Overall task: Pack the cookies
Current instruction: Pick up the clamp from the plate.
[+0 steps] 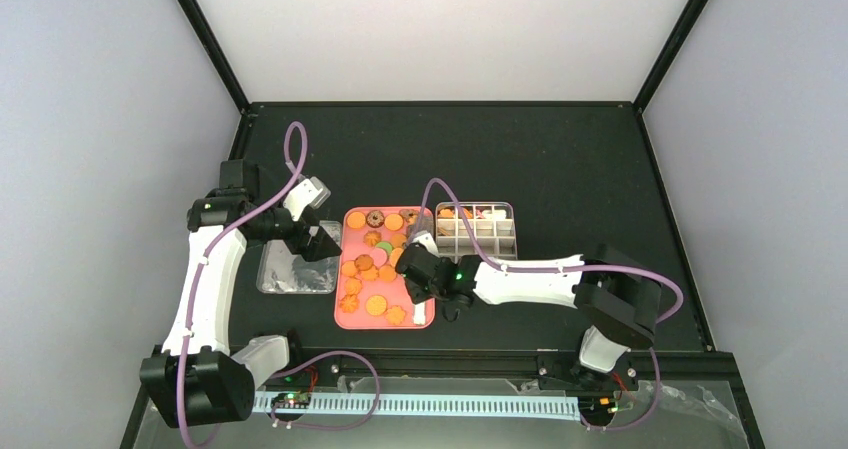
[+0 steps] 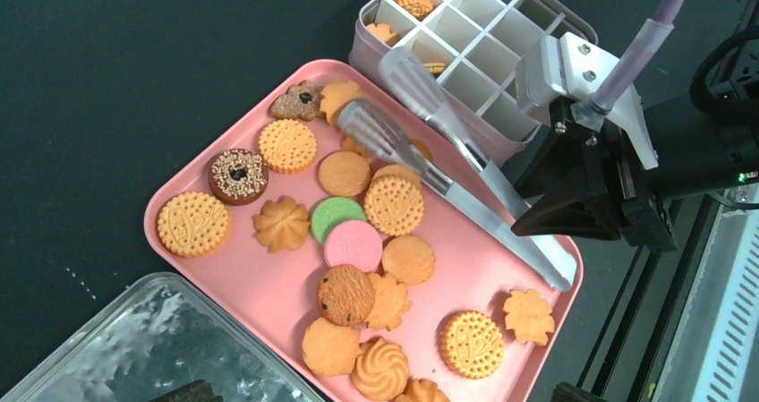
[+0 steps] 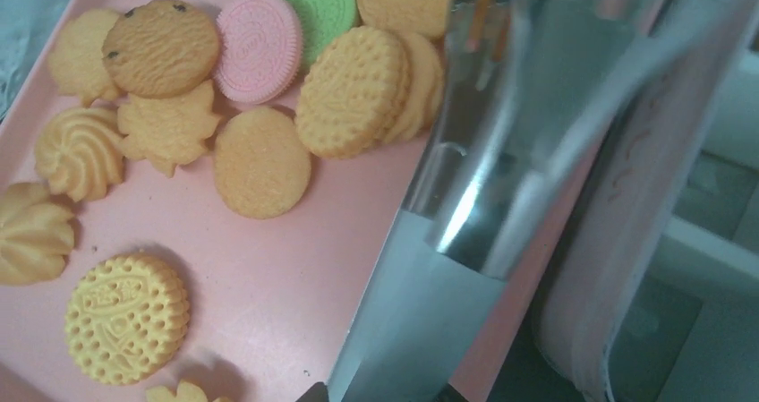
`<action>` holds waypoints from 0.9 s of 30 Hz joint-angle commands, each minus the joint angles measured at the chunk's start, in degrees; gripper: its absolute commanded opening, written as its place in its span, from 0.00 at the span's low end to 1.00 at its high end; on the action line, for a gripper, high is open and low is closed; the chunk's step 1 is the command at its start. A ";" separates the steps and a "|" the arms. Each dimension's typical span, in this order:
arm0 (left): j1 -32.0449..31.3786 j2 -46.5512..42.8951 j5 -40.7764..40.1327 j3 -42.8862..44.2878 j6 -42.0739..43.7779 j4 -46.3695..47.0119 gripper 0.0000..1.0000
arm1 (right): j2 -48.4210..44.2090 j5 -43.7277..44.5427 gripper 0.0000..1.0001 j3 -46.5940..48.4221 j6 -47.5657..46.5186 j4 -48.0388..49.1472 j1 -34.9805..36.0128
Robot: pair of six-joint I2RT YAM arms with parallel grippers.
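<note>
The cookies (image 2: 394, 205) lie loose on a pink tray (image 2: 268, 286): orange rounds and flower shapes, a pink one (image 2: 353, 245), a green one (image 2: 335, 216) and a brown ring (image 2: 237, 175). My right gripper (image 1: 425, 279) is shut on a pair of metal tongs (image 2: 447, 178). The tongs reach across the tray's right side, tips slightly apart by the cookies at its far end. In the right wrist view the tongs (image 3: 501, 196) lie right of the middle, beside the cookies (image 3: 353, 89). My left gripper (image 1: 318, 239) hangs open left of the tray, holding nothing.
A white gridded tin (image 2: 501, 62) stands against the tray's far right corner, with a few cookies in its back cells (image 2: 414, 4). A clear lid (image 1: 295, 274) lies flat left of the tray, under my left gripper. Black table (image 1: 560, 159) all around.
</note>
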 commanded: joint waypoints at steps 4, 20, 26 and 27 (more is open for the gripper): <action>-0.30 -0.48 1.23 1.31 1.39 -0.87 0.99 | 0.97 0.81 0.23 1.15 -0.24 2.96 -0.18; -0.45 -0.25 1.51 1.59 3.13 -1.88 0.99 | -0.84 3.20 0.08 -0.35 -2.00 6.09 -0.20; -2.70 -1.25 4.53 1.27 11.04 -5.78 0.99 | -7.27 2.50 0.03 -2.01 -4.06 6.62 -0.29; -3.43 -1.68 4.51 1.27 12.60 -6.24 0.99 | -8.38 2.41 0.03 -2.12 -4.31 6.45 -0.38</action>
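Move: The clamp lies along the plate's right edge with its handles already between the right hand's fingers. Its middle is about 4 cm ahead of that hand, 1 cm left and 1 cm lower. The compartment box is some 10 cm ahead and 10 cm right, the green cookie about 9 cm ahead and 8 cm left, and the flower cookie roughly 4 cm back and 6 cm left. From the left hand, the clamp is level ahead, about 17 cm right and 17 cm below. The clamp's handles are squeezed together as the right hand's fingers, already partly shut around them, close the rest of the way while the hand eases about 1.5 cm left and 1 cm forward. With the grip firmed, the hand turns to lifting, rising some 2.5 cm above the plate's edge and keeping its hold, with only a slight tilt. ##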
